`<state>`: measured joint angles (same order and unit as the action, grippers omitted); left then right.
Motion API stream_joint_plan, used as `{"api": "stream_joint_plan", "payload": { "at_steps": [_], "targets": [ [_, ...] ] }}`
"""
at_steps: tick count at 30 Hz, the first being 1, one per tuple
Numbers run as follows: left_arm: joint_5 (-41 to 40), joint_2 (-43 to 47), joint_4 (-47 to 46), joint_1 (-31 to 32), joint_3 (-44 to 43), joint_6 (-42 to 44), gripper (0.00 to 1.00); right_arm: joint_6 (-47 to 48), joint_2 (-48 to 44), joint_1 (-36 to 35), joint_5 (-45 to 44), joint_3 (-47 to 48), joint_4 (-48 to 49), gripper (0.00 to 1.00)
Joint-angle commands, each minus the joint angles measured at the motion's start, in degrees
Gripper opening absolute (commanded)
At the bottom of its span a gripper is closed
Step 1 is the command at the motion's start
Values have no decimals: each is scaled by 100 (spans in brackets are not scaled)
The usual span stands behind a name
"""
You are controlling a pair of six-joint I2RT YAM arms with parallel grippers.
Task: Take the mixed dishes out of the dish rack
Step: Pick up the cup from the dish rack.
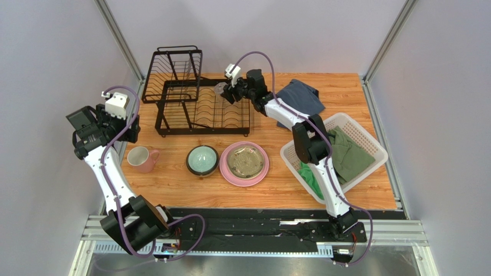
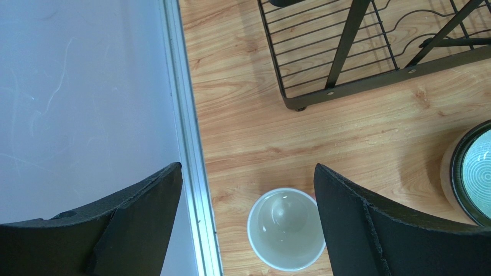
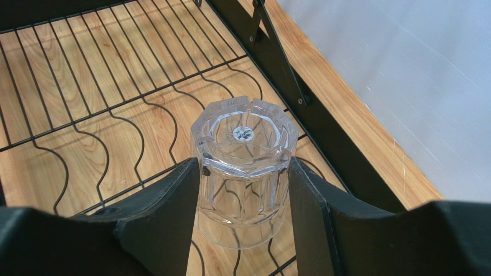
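The black wire dish rack (image 1: 196, 109) stands at the back left of the table. On its slotted tray (image 3: 323, 138) a clear glass tumbler (image 3: 242, 144) stands upside down, and my right gripper (image 3: 243, 167) is shut on it, a pad pressed to each side; the same glass (image 1: 221, 89) shows from above. In front of the rack sit a pink mug (image 1: 141, 158), a pale teal bowl (image 1: 202, 160) and a tan-olive bowl (image 1: 245, 161) on a pink plate (image 1: 230, 177). My left gripper (image 2: 248, 169) hangs open high above the mug (image 2: 286, 229), holding nothing.
A white lattice basket (image 1: 291, 155) with green clothes sits at the right, beside my right arm. A blue-grey folded cloth (image 1: 299, 95) lies behind it. The left wall and its aluminium rail (image 2: 190, 172) run close to the left gripper.
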<state>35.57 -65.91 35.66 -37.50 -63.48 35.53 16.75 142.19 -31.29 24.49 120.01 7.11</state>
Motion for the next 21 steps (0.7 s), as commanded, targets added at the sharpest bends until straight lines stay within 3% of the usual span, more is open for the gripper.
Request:
{"api": "stream_joint_plan", "payload": {
  "at_steps": [1, 11, 18, 20, 21],
  "targets": [
    [222, 263, 99, -47, 20, 191, 92, -50, -692, 26, -58, -258, 115, 42],
    [222, 430, 152, -47, 213, 376, 92, 82, -1035, 26, -208, -1005, 53, 56],
    [257, 439, 169, -47, 231, 393, 92, 135, -1027, 26, -374, -1006, -8, 76],
    [248, 439, 178, -47, 222, 402, 92, 135, -957, 35, -410, -857, -87, 90],
    [240, 430, 178, -47, 214, 402, 92, 153, -930, 26, -410, -813, -122, 91]
  ]
}}
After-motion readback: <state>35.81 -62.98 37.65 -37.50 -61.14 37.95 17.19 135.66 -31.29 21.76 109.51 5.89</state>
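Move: Within the right fingers, the glass cup is already gripped upside down, its middle about 1 cm ahead, 1 cm left and 1 cm below the hand point. From the right hand, the rack's right rail runs roughly 10 cm right and 3 cm back, the blue cloth lies some 28 cm right and 3 cm back, and the stacked bowls stand about 8 cm left and 24 cm back. From the left hand, the cup is around 25 cm ahead, 36 cm right and 11 cm lower. Drawing the pinched cup back and to the right across the rack by some 3 cm in all, towards the rack's right rail, the right hand then sinks about 1.5 cm and spreads its fingers wide, letting go of the cup's sides while tilting only slightly. The empty, open left hand eases back about 1.5 cm. ##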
